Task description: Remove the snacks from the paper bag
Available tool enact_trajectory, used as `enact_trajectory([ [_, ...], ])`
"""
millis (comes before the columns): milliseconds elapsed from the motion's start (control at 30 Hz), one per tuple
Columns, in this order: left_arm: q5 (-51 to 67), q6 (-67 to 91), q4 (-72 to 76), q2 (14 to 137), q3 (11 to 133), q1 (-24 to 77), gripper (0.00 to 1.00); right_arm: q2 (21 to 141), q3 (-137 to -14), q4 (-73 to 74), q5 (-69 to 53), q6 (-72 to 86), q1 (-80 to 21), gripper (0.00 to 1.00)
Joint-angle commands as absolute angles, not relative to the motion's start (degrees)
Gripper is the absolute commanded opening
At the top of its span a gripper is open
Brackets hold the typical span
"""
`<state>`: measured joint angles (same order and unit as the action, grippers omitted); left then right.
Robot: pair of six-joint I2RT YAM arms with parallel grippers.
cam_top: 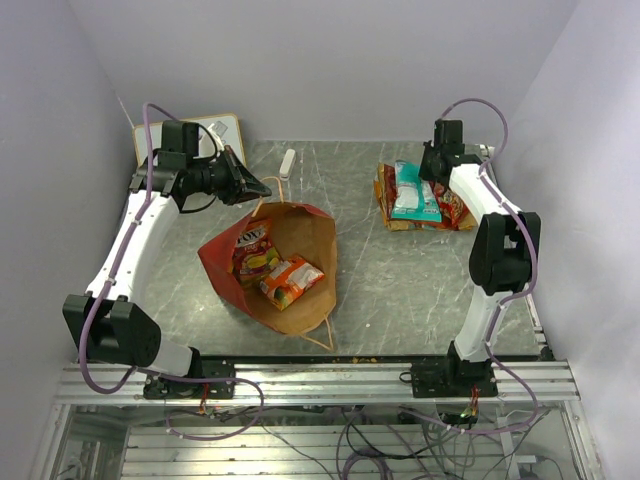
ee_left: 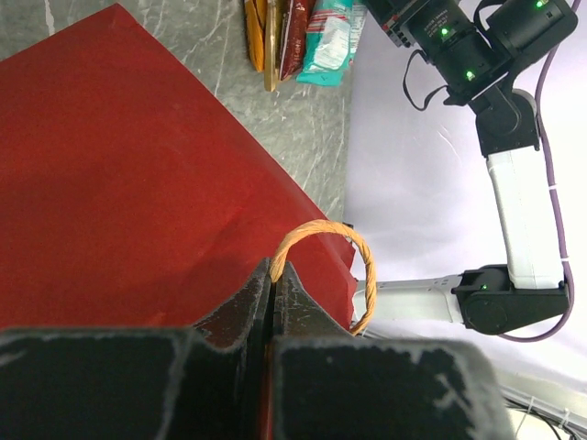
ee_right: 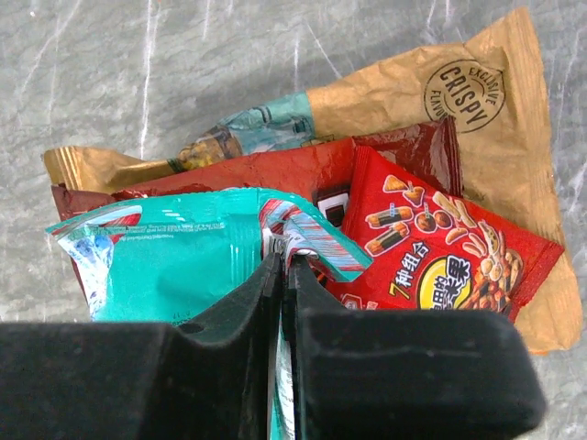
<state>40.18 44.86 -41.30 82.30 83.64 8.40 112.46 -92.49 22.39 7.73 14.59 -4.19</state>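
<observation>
The paper bag [cam_top: 300,300] lies open on the table, red outside [ee_left: 119,183] and brown inside. Two orange-red snacks [cam_top: 254,248] [cam_top: 291,280] rest inside it. My left gripper [cam_top: 250,187] [ee_left: 272,268] is shut on the tan cord handle, just above the bag's far rim. At the back right lies a pile of snacks [cam_top: 450,205]. My right gripper [cam_top: 432,175] [ee_right: 284,261] sits over it, shut on the edge of a teal packet [ee_right: 174,266] [cam_top: 412,190]. A red packet [ee_right: 440,247] and a tan packet [ee_right: 477,119] lie beneath it.
A white whiteboard [cam_top: 225,135] leans in the back left corner, with a small white marker-like object [cam_top: 287,162] near it. Walls close in the left, back and right. The bag's near cord handle [cam_top: 322,335] lies by the front edge.
</observation>
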Motion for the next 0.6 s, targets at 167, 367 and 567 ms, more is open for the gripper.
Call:
enact_trajectory([
  [167,41.55,45.18,-39.51,81.64,85.60,8.00,0.07,111.68,-98.67,25.26,6.71,12.39,-3.71,0.36],
  [367,42.43,45.43,-38.98,79.88,84.04,8.00,0.07,103.63,-96.65,26.66,5.75,11.65,-3.91,0.55],
  [567,43.13,45.74,-37.54,78.22,82.28,8.00,0.07,90.61,-84.13,21.31,-2.65,13.92,-6.65,0.61],
])
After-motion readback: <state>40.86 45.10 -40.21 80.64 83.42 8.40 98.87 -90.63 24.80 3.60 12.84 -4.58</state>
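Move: The right hand pinches the teal snack bag by its forward edge. Its middle lies some 6 cm back, 2 cm left and 4 cm below, over the snack pile it is being left on, whose middle is 5 cm back, level sideways and 6 cm below. The red pouch on the pile is about 7 cm to the right, 5 back and 5 below. From the left hand, the pile's middle is roughly 13 cm ahead, 38 right and 22 below. Upward, after opening to a bit over half, the right hand lets go of the teal bag's forward edge. It first edges forward barely a centimetre, then climbs faster and draws back, ending roughly 10 cm higher and 3 cm nearer the base, well clear of the pile, the fingers tipping up about 10 degrees. ##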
